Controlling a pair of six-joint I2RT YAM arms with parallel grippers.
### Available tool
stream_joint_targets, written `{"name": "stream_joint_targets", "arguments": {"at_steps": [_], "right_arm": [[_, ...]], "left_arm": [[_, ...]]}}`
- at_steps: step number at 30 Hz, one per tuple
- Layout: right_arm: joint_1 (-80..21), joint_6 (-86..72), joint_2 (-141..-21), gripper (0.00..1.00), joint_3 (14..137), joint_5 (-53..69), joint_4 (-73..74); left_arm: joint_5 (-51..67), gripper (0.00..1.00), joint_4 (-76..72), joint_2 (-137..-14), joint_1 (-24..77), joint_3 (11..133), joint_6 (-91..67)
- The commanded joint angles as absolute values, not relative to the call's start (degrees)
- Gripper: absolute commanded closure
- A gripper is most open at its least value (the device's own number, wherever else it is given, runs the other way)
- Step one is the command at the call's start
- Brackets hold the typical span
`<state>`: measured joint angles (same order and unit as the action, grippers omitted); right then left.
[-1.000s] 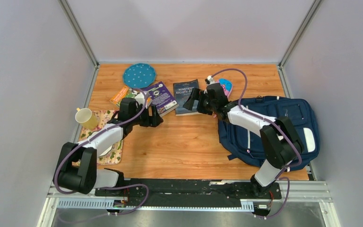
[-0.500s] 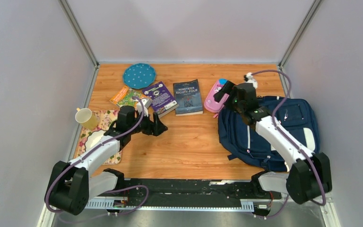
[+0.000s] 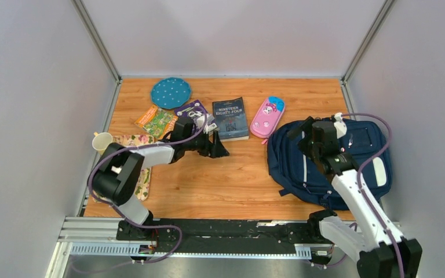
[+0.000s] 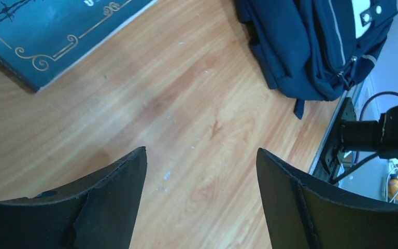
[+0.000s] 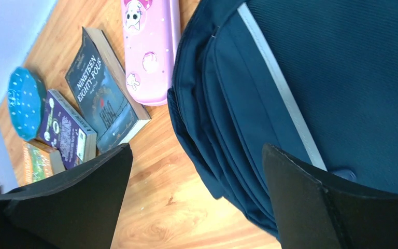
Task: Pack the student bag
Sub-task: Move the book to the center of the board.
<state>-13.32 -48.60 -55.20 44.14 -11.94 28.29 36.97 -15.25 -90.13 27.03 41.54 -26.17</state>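
The student bag (image 3: 353,159), a navy backpack with a thin grey stripe, lies flat at the table's right side. My right gripper (image 3: 299,132) hovers open over its left edge. In the right wrist view, bag fabric (image 5: 331,78) and bare wood show between the fingers of that gripper (image 5: 197,150), and nothing is held. My left gripper (image 3: 220,146) stands open and empty above bare wood just in front of the dark book (image 3: 230,118). In the left wrist view, that gripper (image 4: 201,155) has the dark book's corner (image 4: 57,31) at top left and the student bag (image 4: 311,46) at top right.
A pink pencil case (image 3: 267,113) lies between the dark book and the bag. A purple book (image 3: 191,109), an orange-green book (image 3: 155,120) and a round teal dotted item (image 3: 171,92) sit at the back left. A yellow mug (image 3: 101,142) stands by a patterned mat (image 3: 128,141).
My right arm has swung right, from beside the dark book to over the bag's left edge. The left gripper has moved right, past the purple book, toward the table's middle. Both stay open.
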Motion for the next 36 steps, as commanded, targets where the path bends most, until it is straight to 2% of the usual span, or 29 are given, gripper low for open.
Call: {"name": "stream_joint_targets", "arguments": {"at_steps": [1, 6, 9, 14, 17, 20, 26, 29, 36], "right_arm": [[-13.4, -56.1, -45.6, 0.01, 43.4, -15.5, 42.0], [-13.4, -61.4, -33.2, 0.01, 40.3, -16.4, 50.4], [-13.4, -68.8, -27.4, 0.01, 40.7, -22.7, 59.9], [-13.4, -83.3, -30.6, 0.00, 42.4, -33.7, 78.7], [-13.4, -81.7, -36.1, 0.00, 41.1, -29.8, 75.2], [-13.4, -81.3, -39.4, 0.00, 38.5, -26.9, 71.0], [-13.4, -83.2, -34.3, 0.00, 33.7, -30.0, 68.6], [-13.3, -82.7, -32.3, 0.00, 34.2, -30.8, 68.7], [-13.4, -78.9, -30.7, 0.00, 38.0, -32.5, 70.2]], "left_arm": [[39.5, 0.16, -21.4, -98.5, 27.2, 47.4, -27.9], [38.8, 0.17, -16.4, -108.8, 27.2, 57.6, -25.6], [38.8, 0.17, -16.4, -112.6, 27.2, 62.2, -26.1], [38.5, 0.17, -17.9, -115.7, 27.0, 65.7, -28.6], [41.1, 0.17, -22.2, -114.7, 27.3, 65.0, -33.5], [41.4, 0.17, -27.4, -109.3, 29.4, 59.0, -36.2], [35.8, 0.16, -27.1, -101.1, 39.0, 54.7, -36.2], [33.1, 0.16, -28.3, -103.9, 43.8, 58.7, -38.0], [30.9, 0.15, -33.9, -117.2, 46.1, 65.6, -48.2]]}}
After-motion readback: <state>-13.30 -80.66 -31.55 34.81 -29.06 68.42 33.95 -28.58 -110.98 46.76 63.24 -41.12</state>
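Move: The dark-blue 1984 book lies about 14 cm ahead of the left hand, 6 cm to its right and 7 cm lower. At about that depth and height, the purple book is 7 cm to the hand's left and the pink pencil case 21 cm to its right; the backpack's middle is some 42 cm right and 4 cm back. From the right hand, the 1984 book is roughly 13 cm ahead, 29 cm left and 14 cm below. At the 1984 book's near edge the left hand, still open and empty, goes forward about 8 cm, dipping 4 cm and easing right, to nudge the book outward with its forward finger; it then backs off, rises and sweeps right to the backpack's left edge. The right hand draws back 15 cm above the backpack, drifting right, finally sinking, turning some 35 degrees clockwise. ##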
